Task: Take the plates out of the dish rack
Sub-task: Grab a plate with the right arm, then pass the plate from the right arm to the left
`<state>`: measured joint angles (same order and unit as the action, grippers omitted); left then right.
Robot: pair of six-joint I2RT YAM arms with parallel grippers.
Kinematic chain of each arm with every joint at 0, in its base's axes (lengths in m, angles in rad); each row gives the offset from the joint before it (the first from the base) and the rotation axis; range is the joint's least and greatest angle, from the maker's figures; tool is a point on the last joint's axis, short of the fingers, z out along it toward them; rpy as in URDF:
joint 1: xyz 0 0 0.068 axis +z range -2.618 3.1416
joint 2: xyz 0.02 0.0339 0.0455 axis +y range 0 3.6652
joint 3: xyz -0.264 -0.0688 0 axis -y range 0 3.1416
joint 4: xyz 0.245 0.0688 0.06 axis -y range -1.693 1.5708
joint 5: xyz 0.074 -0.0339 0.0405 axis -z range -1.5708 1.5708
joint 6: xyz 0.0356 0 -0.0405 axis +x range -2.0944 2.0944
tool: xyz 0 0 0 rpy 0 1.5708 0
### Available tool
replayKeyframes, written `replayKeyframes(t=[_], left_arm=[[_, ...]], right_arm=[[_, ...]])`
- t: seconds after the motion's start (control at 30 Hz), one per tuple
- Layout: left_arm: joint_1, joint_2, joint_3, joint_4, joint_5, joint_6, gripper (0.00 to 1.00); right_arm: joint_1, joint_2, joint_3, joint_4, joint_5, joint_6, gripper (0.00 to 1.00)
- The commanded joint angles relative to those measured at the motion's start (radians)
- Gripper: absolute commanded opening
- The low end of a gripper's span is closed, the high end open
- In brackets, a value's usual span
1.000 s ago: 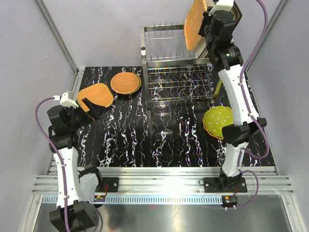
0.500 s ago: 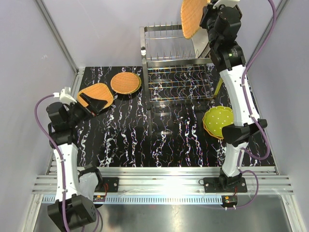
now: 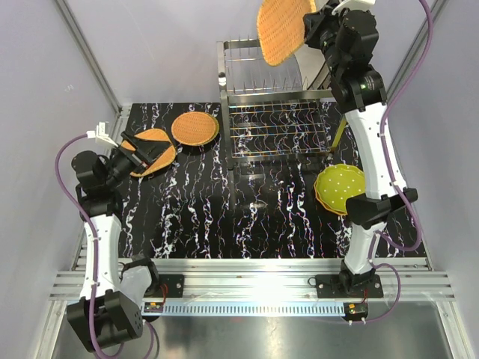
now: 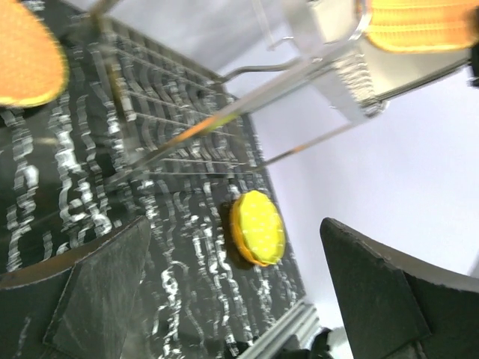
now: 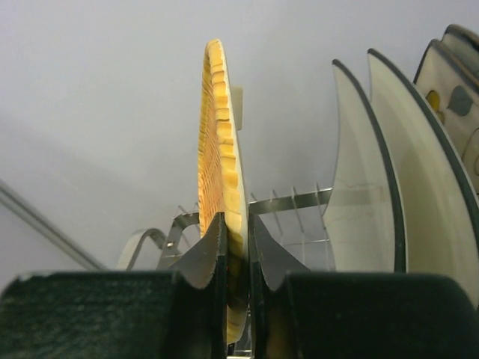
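My right gripper [image 3: 310,26] is shut on the lower rim of an orange woven plate [image 3: 283,30], holding it high above the dish rack [image 3: 273,112]. In the right wrist view both fingers pinch that plate [image 5: 217,149] edge-on at my right gripper [image 5: 236,224]. Two cream plates [image 5: 359,187] and a flower-patterned one [image 5: 449,97] stand in the rack beside it. My left gripper [image 3: 142,153] is open, well above a squarish orange woven plate [image 3: 153,142] on the table. A round orange woven plate [image 3: 195,128] lies beside it.
A lime-green dotted plate [image 3: 338,187] lies on an orange one at the right, by the right arm; it also shows between my left gripper's open fingers [image 4: 105,284]. The rack's lower grid shelf [image 3: 277,131] is bare. Enclosure walls stand close on both sides.
The right gripper has carried the orange woven plate up and to the left, clear of the rack's prongs. The left arm has risen, its gripper staying open.
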<state>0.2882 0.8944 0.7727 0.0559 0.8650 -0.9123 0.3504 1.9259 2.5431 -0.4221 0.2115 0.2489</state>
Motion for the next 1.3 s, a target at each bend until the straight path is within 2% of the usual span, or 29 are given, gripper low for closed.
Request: replayKeyframes(t=[0.0, 0.23, 0.37, 0.63, 0.87, 1.1, 1.27], left_arm=[[-0.027, 0.017, 0.037, 0.215, 0.062, -0.129, 0.99], [-0.124, 0.051, 0.1, 0.285, -0.006, -0.181, 0.99], [-0.168, 0.063, 0.131, 0.308, -0.075, -0.207, 0.99], [-0.23, 0.07, 0.148, 0.378, -0.133, -0.261, 0.99], [-0.283, 0.089, 0.171, 0.39, -0.144, -0.272, 0.99], [-0.331, 0.098, 0.172, 0.406, -0.155, -0.292, 0.99], [-0.357, 0.089, 0.142, 0.409, -0.178, -0.293, 0.93]], right_arm=[[-0.002, -0.103, 0.066, 0.076, -0.093, 0.121, 0.0], [-0.002, -0.145, 0.042, 0.036, -0.196, 0.245, 0.0], [-0.001, -0.18, -0.004, 0.026, -0.329, 0.32, 0.0], [0.001, -0.272, -0.24, 0.117, -0.549, 0.446, 0.0], [0.033, -0.338, -0.388, 0.207, -0.685, 0.484, 0.0], [0.07, -0.381, -0.536, 0.273, -0.759, 0.495, 0.0], [0.088, -0.396, -0.606, 0.324, -0.81, 0.51, 0.0]])
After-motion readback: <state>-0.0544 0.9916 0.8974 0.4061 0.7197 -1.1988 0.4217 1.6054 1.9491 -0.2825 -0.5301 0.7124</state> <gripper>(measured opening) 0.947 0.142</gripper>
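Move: Up above the rack, the right hand already holds the woven plate, its middle about 6 cm ahead, 5 cm left and 3 cm lower. The open left gripper waits some 37 cm to the right hand's left, 20 cm back and 25 cm lower; the rack's white plates stand 12 cm ahead, 10 cm right, 14 cm down. From the left hand, the woven plate is about 26 cm ahead, 32 cm right, 22 cm up; the square plate lies 19 cm ahead, 10 cm left, 29 cm down. Swinging the pinched woven plate away from the white plates towards the left gripper, the right hand travels about 14 cm back and 13 cm left, rising slightly at first, then sinking to end 6 cm lower, while turning roughly 50 degrees counter-clockwise. The left hand climbs 10 cm and moves 9 cm right to meet it, its fingers tipping up a little and staying wide open. ##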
